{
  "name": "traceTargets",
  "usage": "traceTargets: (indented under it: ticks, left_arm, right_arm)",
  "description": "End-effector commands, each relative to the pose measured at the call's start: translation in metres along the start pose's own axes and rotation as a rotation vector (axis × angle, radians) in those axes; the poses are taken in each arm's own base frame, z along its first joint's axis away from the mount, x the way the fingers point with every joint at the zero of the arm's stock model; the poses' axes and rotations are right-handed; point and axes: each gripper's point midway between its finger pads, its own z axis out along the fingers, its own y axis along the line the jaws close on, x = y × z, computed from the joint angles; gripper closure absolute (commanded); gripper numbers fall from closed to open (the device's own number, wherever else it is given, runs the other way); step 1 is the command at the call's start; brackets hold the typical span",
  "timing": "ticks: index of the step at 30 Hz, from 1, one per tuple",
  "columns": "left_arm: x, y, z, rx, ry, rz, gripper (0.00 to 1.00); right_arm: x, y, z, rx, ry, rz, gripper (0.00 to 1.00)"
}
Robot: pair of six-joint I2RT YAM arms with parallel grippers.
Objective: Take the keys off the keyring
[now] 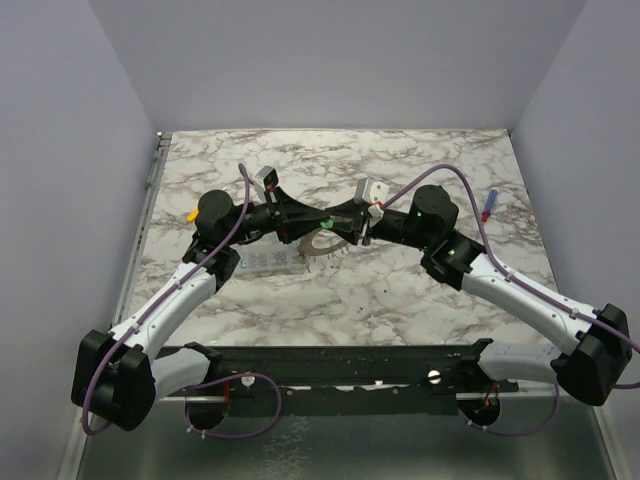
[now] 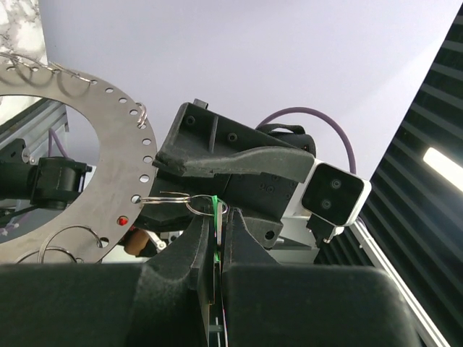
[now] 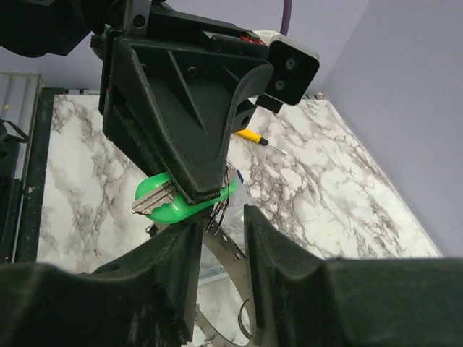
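Observation:
My left gripper [image 2: 217, 224] is shut on the green-headed key [image 2: 215, 206], gripping it edge-on above the table. A small split ring [image 2: 195, 204] links that key to a hole in the big flat grey keyring [image 2: 108, 137], which hangs in the air with more wire rings on it. In the right wrist view the green key [image 3: 163, 206] sticks out of the left gripper's fingers [image 3: 181, 108]. My right gripper [image 3: 221, 238] is open just under it, and the keyring band [image 3: 230, 249] runs through the gap behind its fingers. From above, both grippers meet at the green key [image 1: 326, 222].
A blue-handled tool [image 1: 490, 205] lies on the marble table [image 1: 400, 300] at the right. A yellow-handled screwdriver [image 1: 190, 213] lies at the left, and it also shows in the right wrist view [image 3: 253, 136]. A clear plastic box [image 1: 265, 258] sits under the left arm.

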Motion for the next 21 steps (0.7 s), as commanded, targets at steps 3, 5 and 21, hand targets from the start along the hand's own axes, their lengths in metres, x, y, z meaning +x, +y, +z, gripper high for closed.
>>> traceTargets:
  ticks: [3,5,21]
  left_arm:
    - [0.003,-0.008,0.001,0.033,0.01,0.029,1.0]
    - [0.002,-0.008,0.001,0.036,0.009,0.032,1.0]
    - [-0.005,-0.019,0.004,0.052,0.006,0.045,1.0]
  right_arm:
    - [-0.028,-0.007,-0.004,0.034,-0.058,-0.018,0.79]
    - [-0.026,-0.007,-0.005,0.038,-0.05,-0.02,0.92]
    - [0.02,-0.005,-0.045,0.191,-0.015,-0.14,0.99]
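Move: The right hand, open and pointing left, has the small wire ring of the green key almost between its fingertips, level and straight to its left by only about 1 cm. The green key, held in the left fingers, is some 2 cm to its left, 1 cm back and 1 cm above; the big keyring disc hangs about 7 cm below and 1 cm to the left. From the left hand, the ring lies about 2 cm to the right and 1 cm below. Closing first and then pulling away from the green key, the right hand shuts its fingers on the small ring and draws it to the right by some 3 cm, quickening and easing back about 1 cm, with a turn of a few degrees. The left hand keeps its pinch on the key, giving about 1 cm down and slightly right late in the pull. ##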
